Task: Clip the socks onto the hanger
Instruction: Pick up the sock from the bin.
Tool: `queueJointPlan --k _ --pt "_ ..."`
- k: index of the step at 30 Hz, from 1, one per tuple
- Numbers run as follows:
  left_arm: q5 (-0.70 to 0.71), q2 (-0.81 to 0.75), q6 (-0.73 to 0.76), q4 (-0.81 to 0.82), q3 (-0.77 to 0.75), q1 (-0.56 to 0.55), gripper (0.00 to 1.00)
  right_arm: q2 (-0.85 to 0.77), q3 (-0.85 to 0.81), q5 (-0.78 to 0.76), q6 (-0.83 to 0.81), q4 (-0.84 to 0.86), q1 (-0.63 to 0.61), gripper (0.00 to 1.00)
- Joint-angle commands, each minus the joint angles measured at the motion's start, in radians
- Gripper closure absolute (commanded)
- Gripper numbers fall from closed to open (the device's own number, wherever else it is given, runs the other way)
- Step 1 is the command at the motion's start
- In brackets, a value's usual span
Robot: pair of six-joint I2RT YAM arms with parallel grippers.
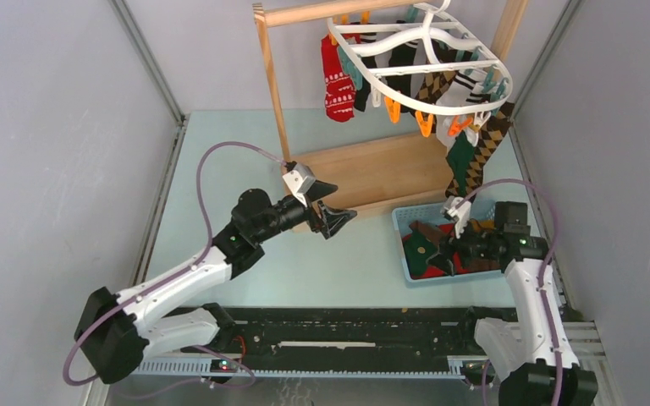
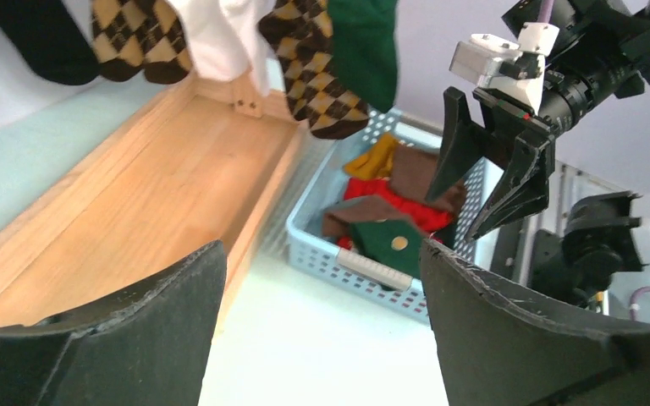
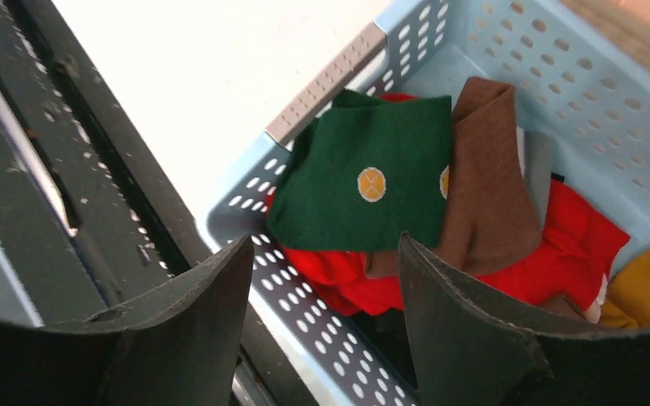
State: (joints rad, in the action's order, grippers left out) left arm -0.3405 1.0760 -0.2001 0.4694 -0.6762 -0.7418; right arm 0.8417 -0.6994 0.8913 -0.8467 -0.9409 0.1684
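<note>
The white oval hanger (image 1: 427, 59) with teal and orange clips hangs at the back from a wooden rack. Several socks hang clipped from it, among them a red patterned one (image 1: 337, 85) and an argyle one (image 1: 484, 148). Loose socks lie in a light blue basket (image 1: 402, 222): a dark green sock with orange dots (image 3: 364, 173), a brown one (image 3: 487, 194), red ones (image 3: 575, 245). My right gripper (image 3: 322, 254) is open and empty just above the basket's near corner; it also shows in the top view (image 1: 444, 252). My left gripper (image 1: 338, 218) is open and empty above the table, left of the basket.
The wooden rack's flat base (image 1: 372, 173) lies behind the left gripper, and its upright post (image 1: 269, 76) stands at the left. The black rail (image 1: 347, 338) of the arm bases runs along the near edge. Grey walls close both sides.
</note>
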Motion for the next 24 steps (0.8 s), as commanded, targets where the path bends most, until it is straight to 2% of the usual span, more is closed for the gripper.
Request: queueJointPlan --k 1,4,10,13,15,19,21,24 --pt "0.091 -0.098 0.154 -0.231 -0.084 0.004 0.11 0.04 0.049 -0.192 0.157 0.251 -0.111 0.3" --pt "0.13 -0.145 0.145 -0.241 -0.082 0.003 0.09 0.075 0.08 -0.246 0.217 0.341 -0.162 0.35" --pt "0.187 -0.195 0.079 -0.205 -0.042 0.004 0.08 0.143 0.126 -0.368 0.251 0.456 -0.26 0.36" --pt "0.194 -0.202 0.053 -0.197 -0.033 0.003 0.1 0.173 0.135 -0.372 0.244 0.473 -0.286 0.49" --pt "0.197 -0.207 0.049 -0.207 -0.034 0.003 0.12 0.172 0.136 -0.366 0.245 0.472 -0.297 0.67" --pt "0.21 -0.214 0.044 -0.218 -0.033 0.003 0.15 0.137 0.127 -0.348 0.249 0.443 -0.293 0.9" --pt "0.202 -0.216 0.04 -0.218 -0.034 0.003 0.15 0.105 0.1 -0.321 0.248 0.388 -0.272 0.96" --pt "0.171 -0.216 0.034 -0.205 -0.032 0.003 0.15 0.029 0.031 -0.249 0.237 0.284 -0.195 0.98"
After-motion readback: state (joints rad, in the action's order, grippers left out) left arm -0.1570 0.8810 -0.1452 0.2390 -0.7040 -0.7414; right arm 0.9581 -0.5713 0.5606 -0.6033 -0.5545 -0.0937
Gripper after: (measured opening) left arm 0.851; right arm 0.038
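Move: The green sock with yellow dots lies in the left end of the blue bin, about 5 cm ahead of the right gripper, 4 cm to its left and 8 cm below. The brown sock is some 4 cm farther out and 3 cm to the right of it; the red sock is about level with the green one and 7 cm to its right. From the left gripper the green sock is roughly 22 cm to the right, about level ahead, and 21 cm lower. Lower the open right gripper about 7 cm into the bin while reaching some 4 cm forward, rolling its left side down about 10 degrees, then close the fingertips on the green sock beside its yellow dots. With the sock pinched, start back up by about a centimetre. Meanwhile draw the open left gripper some 5 cm left and a little up, away from the bin, turning it about 10 degrees counter-clockwise. ##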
